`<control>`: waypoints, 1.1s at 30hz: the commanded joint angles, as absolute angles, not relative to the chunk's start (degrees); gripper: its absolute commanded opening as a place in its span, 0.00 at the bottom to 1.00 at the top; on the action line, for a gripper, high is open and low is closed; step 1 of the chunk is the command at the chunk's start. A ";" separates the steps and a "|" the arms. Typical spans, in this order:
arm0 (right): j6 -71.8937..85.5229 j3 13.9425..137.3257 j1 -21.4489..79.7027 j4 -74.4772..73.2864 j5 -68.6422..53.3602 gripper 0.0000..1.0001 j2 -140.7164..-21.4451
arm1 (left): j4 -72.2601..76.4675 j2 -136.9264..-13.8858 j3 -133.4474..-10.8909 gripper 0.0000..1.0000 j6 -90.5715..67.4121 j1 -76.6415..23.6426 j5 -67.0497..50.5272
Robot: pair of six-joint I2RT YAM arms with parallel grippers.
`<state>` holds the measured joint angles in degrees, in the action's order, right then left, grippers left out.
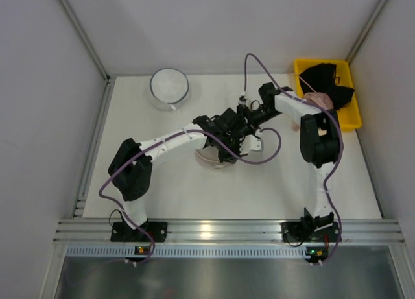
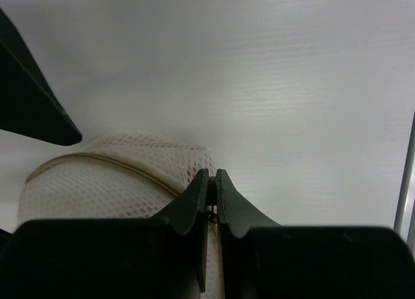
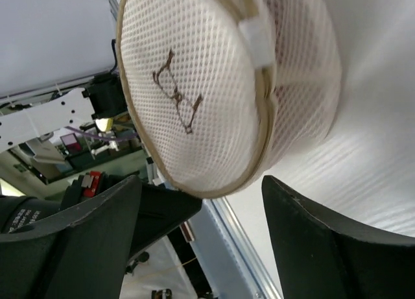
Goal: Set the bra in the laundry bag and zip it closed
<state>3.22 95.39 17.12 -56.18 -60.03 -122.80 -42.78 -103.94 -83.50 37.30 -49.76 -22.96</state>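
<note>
The laundry bag [image 3: 194,85], a round white mesh pouch with a pale rim and a small dark mark on its face, is lifted on edge at the table's middle [image 1: 209,157]. My left gripper [image 2: 212,176] is shut on the small zip pull at the bag's rim [image 2: 97,182]; in the top view it is over the bag [image 1: 231,139]. My right gripper [image 3: 202,182] is open, its fingers either side of the bag's lower rim without touching it [image 1: 242,133]. The red bra shows only as a faint reddish tint through the mesh [image 3: 292,33].
A round mesh bag with a dark rim [image 1: 170,86] stands at the back left. A yellow bin [image 1: 303,67] at the back right holds a black garment [image 1: 327,78] and a pale pink bra [image 1: 319,100]. A purple cable [image 1: 269,153] loops over the table.
</note>
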 commanded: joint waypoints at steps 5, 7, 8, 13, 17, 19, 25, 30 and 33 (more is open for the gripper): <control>11.07 87.20 16.44 -50.98 -63.71 0.78 -115.31 | -37.62 -108.27 -91.22 0.00 35.86 -49.31 -21.36; 11.95 86.40 16.79 -50.54 -64.33 0.79 -115.75 | -37.18 -109.07 -92.37 0.00 36.29 -49.31 -20.74; 12.56 85.96 16.87 -49.93 -64.77 0.78 -116.45 | -36.74 -109.42 -93.07 0.00 36.30 -49.31 -20.66; 16.08 88.05 18.98 -46.94 -65.83 0.50 -119.53 | -36.12 -110.21 -93.60 0.00 36.48 -49.31 -21.45; 15.12 90.96 18.90 -47.54 -63.82 0.04 -121.46 | -36.21 -108.99 -91.16 0.00 36.56 -49.39 -22.67; 13.81 93.24 18.37 -48.16 -63.72 0.00 -122.16 | -36.30 -107.06 -88.96 0.00 37.35 -49.39 -24.25; 5.37 103.00 17.23 -54.75 -61.26 0.00 -127.08 | -36.48 -99.94 -77.62 0.00 35.77 -50.27 -26.37; 3.34 107.13 17.05 -55.29 -60.03 0.00 -129.37 | -39.02 -97.21 -72.78 0.00 32.79 -50.19 -27.24; 3.25 109.07 17.22 -54.49 -59.15 0.00 -129.38 | -39.38 -97.64 -73.12 0.00 32.00 -49.83 -27.34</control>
<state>5.72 104.22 17.91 -58.00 -60.99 -129.43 -34.63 -99.20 -74.24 35.66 -49.17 -22.09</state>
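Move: The left fingers still hold the zip slider. The bit of zipped edge for the right fingers lies about 3 cm ahead of the left hand, level with it sideways; from the open right hand it is some 6 cm back and 3 cm to the left, barely lower. The laundry bag's middle lies about 5 cm back, 7 cm left and 6 cm below the right hand. The yellow tray is some 9 cm ahead and 27 cm right, 9 cm lower. Carry the pinched slider forward and right about 5 cm with the left gripper while the open right gripper comes back nearly 3 cm to meet it, and shut the right fingers on the zip edge just ahead of the slider. Then draw them apart: right gripper forward about 5 cm, keeping its pinch, left gripper back and left about 6 cm, sinking slightly before a small rise, with the slider still held. ##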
